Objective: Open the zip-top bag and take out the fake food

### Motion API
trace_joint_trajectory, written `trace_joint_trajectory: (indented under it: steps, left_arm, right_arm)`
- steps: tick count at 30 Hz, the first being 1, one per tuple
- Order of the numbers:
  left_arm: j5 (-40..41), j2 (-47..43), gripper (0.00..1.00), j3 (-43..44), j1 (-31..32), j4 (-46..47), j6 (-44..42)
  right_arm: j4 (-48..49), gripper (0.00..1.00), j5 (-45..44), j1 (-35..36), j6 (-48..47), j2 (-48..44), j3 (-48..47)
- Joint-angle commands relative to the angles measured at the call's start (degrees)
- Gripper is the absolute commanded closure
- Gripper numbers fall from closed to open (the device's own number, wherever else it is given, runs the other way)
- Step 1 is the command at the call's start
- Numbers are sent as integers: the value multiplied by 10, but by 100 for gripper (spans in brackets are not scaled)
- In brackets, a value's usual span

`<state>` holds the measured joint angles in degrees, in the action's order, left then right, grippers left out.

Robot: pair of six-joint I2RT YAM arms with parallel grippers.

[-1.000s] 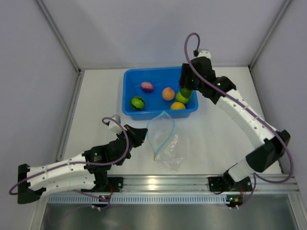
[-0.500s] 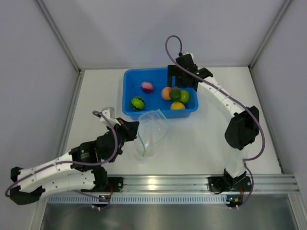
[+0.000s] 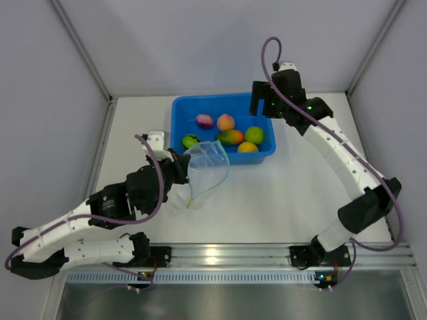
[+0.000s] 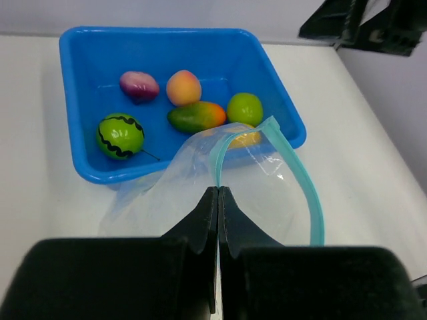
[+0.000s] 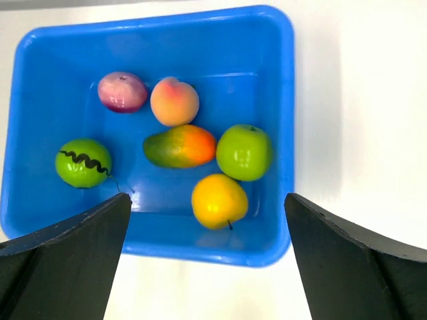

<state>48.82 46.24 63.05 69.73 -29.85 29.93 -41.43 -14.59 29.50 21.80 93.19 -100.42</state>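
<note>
The clear zip-top bag [image 3: 205, 167] with its teal zipper strip [image 4: 303, 180] hangs open and looks empty, lifted off the table just in front of the blue tub [image 3: 180, 113]. My left gripper [image 3: 181, 168] is shut on the bag's zipper edge [image 4: 219, 175]. The fake food lies in the tub [image 5: 280, 80]: purple-pink [image 5: 122, 91], peach [image 5: 175, 101], red-green mango [image 5: 180, 146], lime green [image 5: 244, 152], yellow-orange [image 5: 219, 201], striped green [image 5: 83, 163]. My right gripper [image 3: 260, 107] is open and empty above the tub's far right corner.
Grey walls close the table at left, back and right. The right arm [image 3: 340, 157] arches over the table's right side. A metal rail [image 3: 220, 257] runs along the near edge.
My left gripper has lifted the bag up and toward the tub. My right gripper dropped a red-green fruit in the tub and pulled back to the far right corner.
</note>
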Motion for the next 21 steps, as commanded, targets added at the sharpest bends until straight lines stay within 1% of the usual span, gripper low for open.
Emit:
trace_joint_trajectory:
  steps: [1, 4, 7, 9, 11, 15, 19, 20, 21]
  left_arm:
    - [-16, 65, 100, 47, 0, -45, -64]
    - [-35, 114, 100, 60, 0, -52, -61]
    - [-52, 162, 100, 74, 1, -52, -39]
    - [-56, 190, 100, 77, 1, -50, -21]
    - [-61, 214, 100, 81, 3, -50, 1]
    - [-89, 252, 100, 94, 11, -45, 42]
    - [-138, 292, 100, 110, 21, -22, 54]
    - [-151, 305, 96, 113, 23, -15, 52]
    - [-178, 311, 94, 117, 28, -8, 50]
  right_arm:
    - [-42, 1, 5, -24, -15, -78, 21]
    - [-44, 1, 6, -39, -18, -147, 69]
    - [-43, 0, 4, -49, -22, -222, 130]
    - [-42, 0, -2, -51, -28, -277, 152]
    - [-50, 1, -14, -57, -28, -310, 173]
    - [-60, 1, -52, -59, -36, -397, 196]
    - [-66, 1, -80, -59, -42, -452, 210]
    - [-70, 1, -85, -59, -43, -459, 209]
    - [-83, 1, -95, -59, -41, -469, 209]
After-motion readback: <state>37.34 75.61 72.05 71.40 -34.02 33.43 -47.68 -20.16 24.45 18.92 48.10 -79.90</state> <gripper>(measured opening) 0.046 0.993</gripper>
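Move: The left hand, pinching the rim of the empty zip-top bag, is headed for bare table about 13 cm to its right, 3 cm ahead and 34 cm below. The bin's middle is some 30 cm ahead of it and 8 cm right; the yellow fruit, 23 cm ahead and 17 cm right. For the right hand that table spot is about 19 cm back, 8 cm left and 29 cm down; the bin is 9 cm ahead, 13 cm left and 27 cm below. Rightward and down, about 12 cm across and 10 cm lower, the left hand carries the bag along in front of the bin towards the bare table, tipping and turning slightly clockwise, its shut fingers still on the rim. Meanwhile the empty, wide-open right hand withdraws back and right from over the bin, rising about 9 cm. ##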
